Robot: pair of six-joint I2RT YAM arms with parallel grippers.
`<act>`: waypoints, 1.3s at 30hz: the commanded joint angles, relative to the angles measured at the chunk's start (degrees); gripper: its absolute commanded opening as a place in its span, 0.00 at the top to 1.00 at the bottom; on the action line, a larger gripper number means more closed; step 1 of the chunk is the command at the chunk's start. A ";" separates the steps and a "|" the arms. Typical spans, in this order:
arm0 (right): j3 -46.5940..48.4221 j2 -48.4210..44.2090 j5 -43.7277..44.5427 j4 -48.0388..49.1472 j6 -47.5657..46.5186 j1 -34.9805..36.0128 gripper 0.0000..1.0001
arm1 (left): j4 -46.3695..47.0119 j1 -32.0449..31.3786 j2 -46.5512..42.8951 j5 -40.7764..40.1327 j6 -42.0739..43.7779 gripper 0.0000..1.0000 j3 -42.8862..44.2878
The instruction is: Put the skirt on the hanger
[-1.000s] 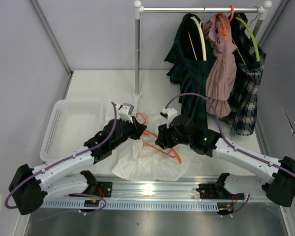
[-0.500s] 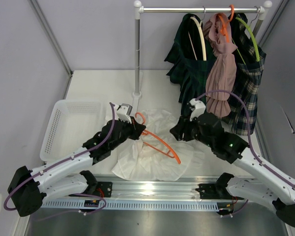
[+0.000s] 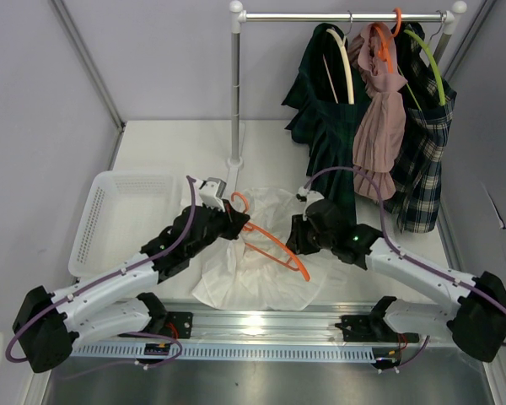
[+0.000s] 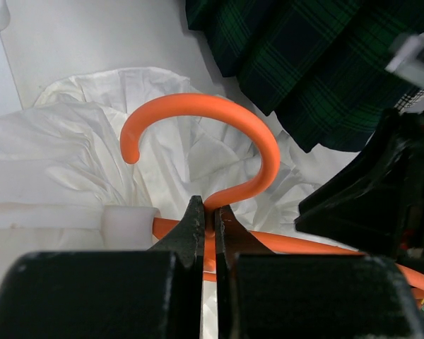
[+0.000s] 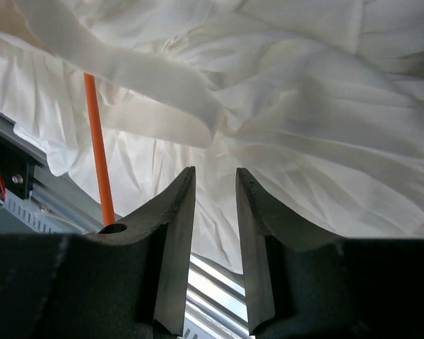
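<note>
The white skirt [image 3: 255,268] lies crumpled on the table in front of the rack. Over it slants the orange hanger [image 3: 276,245], its hook [image 4: 215,127] pointing away from me. My left gripper [image 3: 233,221] is shut on the hanger's neck just below the hook, as the left wrist view shows [image 4: 210,212]. My right gripper [image 3: 297,240] hovers low at the skirt's right side, beside the hanger's lower arm. In the right wrist view its jaws [image 5: 215,173] stand a little apart with nothing between them, the skirt [image 5: 304,106] just beyond and the hanger's bar [image 5: 97,162] to their left.
A white basket [image 3: 122,215] sits at the left. The rack's pole [image 3: 234,93] stands behind the skirt. A dark green plaid garment [image 3: 329,126], a pink one [image 3: 378,110] and another plaid one [image 3: 426,152] hang at the back right. A metal rail [image 3: 261,329] runs along the near edge.
The right arm pulled away from the hanger to the right, then came back down to the skirt's right edge, its jaws narrower. The left gripper kept hold of the hanger.
</note>
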 commanded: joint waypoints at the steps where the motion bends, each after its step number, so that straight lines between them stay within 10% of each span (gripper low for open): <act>1: -0.26 2.89 0.05 6.15 0.67 2.69 0.67 | 2.54 0.40 -1.79 0.67 0.25 1.00 0.67; 26: -0.96 15.29 8.75 14.32 1.37 6.91 0.65 | 1.40 0.40 -2.66 1.11 0.78 1.00 0.58; 39: 0.62 3.89 11.48 5.37 4.27 7.61 1.00 | -0.62 0.49 -4.42 -2.22 4.46 1.00 2.87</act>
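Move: The edge of the white skirt's waistband that the right hand is going for lies about 4 cm to its left, 1 cm ahead and 6 cm below. The orange hanger's lower end is some 8 cm back and 3 cm to the right of the right hand, and the hanger's hook about 15 cm to its left and 10 cm farther out. From the left hand, which grips the hanger by its neck, that edge lies roughly 13 cm right, 8 cm back and 11 cm down. The right hand pinches the edge of the white waistband beside the orange hanger: half-open, it sinks about 6 cm, shifting some 3.5 cm left early on, then edges 2 cm forward before the fingers shut on the cloth. Still pinching, it starts back up, a bit over 2 cm. The left hand keeps the hanger gripped almost in place. ##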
